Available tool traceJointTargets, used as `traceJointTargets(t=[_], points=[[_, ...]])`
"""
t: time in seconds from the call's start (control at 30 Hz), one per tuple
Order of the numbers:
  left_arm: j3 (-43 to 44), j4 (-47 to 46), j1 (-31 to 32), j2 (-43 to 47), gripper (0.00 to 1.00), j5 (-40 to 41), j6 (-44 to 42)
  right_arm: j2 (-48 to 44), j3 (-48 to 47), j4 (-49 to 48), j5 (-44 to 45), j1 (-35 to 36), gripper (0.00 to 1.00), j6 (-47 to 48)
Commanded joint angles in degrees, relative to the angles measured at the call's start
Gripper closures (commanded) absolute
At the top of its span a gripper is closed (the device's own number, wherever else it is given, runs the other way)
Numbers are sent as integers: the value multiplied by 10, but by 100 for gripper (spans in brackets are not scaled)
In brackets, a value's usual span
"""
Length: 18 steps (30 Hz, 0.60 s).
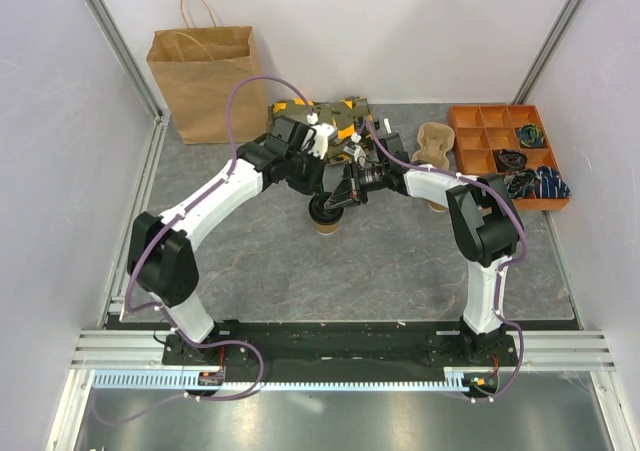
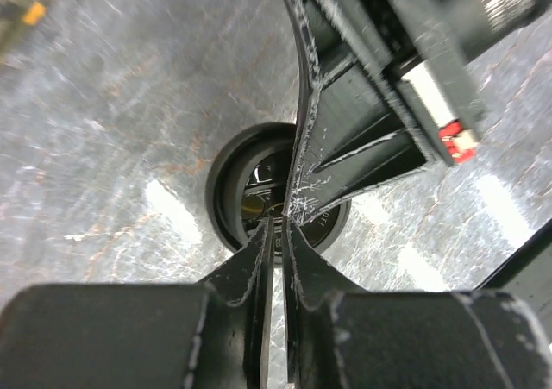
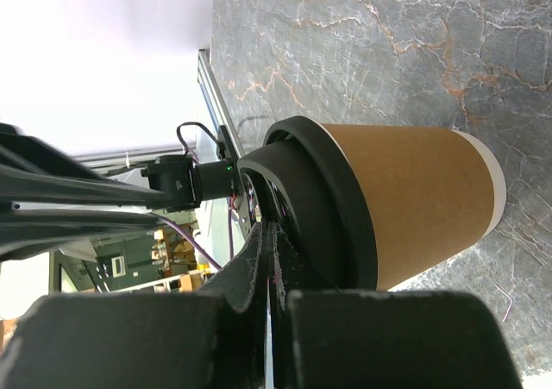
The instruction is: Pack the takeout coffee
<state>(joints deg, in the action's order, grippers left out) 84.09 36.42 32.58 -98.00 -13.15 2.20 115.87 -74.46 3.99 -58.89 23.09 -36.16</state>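
The takeout coffee (image 1: 325,216), a brown paper cup (image 3: 414,199) with a black sip lid (image 3: 323,208), stands upright on the grey table between the two arms. Both grippers meet over its lid. My left gripper (image 1: 318,193) points down at the lid (image 2: 228,191); its fingers (image 2: 259,251) are almost together with only a thin slit and nothing between them. My right gripper (image 1: 338,199) comes in from the right, and its fingers (image 3: 250,260) are shut, tips resting against the lid's top by the rim. Seen from the left wrist, the right gripper's fingers (image 2: 345,139) cross over the lid.
A brown paper bag (image 1: 205,81) with handles stands open at the back left. A green and yellow cloth (image 1: 340,116) lies behind the grippers. A pulp cup carrier (image 1: 432,143) and an orange compartment tray (image 1: 500,136) with small items sit at the back right.
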Motion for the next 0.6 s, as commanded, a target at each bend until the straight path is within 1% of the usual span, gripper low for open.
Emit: traceJointTargets(t=[0.0,0.13,0.3,0.37,0.5,0.57], points=[[29,26,-8,35,82,5,2,47,20,58,126,-2,99,65],[13,26,-24,31,75,-7,13,28,6,45,100,-1,89,61],[1,1,-67,21,69,-57,38,12,-9,41,70,1,82,53],[-1,-6,-74,18,65,-74,42,7,-11,34,60,1,78,50],[-6,-18,-87,3,61,-93,43,0,-17,20,40,2,73,32],[-9,-20,-90,-3,60,-113,47,-1,-20,16,25,2,71,28]])
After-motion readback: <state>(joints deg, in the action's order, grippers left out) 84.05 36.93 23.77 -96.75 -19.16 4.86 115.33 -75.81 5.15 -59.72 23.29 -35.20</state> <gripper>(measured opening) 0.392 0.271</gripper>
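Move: The black lid on the coffee cup is right under the left hand, about 6 cm down and some 2 cm to its right and 2 cm back. From the right hand, whose shut fingertips are already at the lid, the lid's middle is about 2 cm left, level fore and aft, roughly 1 cm down. The camouflage cloth lies about 20 cm ahead of the left hand, straight out and some 14 cm below. Up first, just under 2 cm, then off to the left about 4 cm and slightly forward, the left hand draws away from the lid, its fingers opening from nearly shut to partly open while the wrist turns a little counter-clockwise. The right hand stays beside the lid, parts its shut fingertips and eases up about 1 cm, no longer resting on the lid. ##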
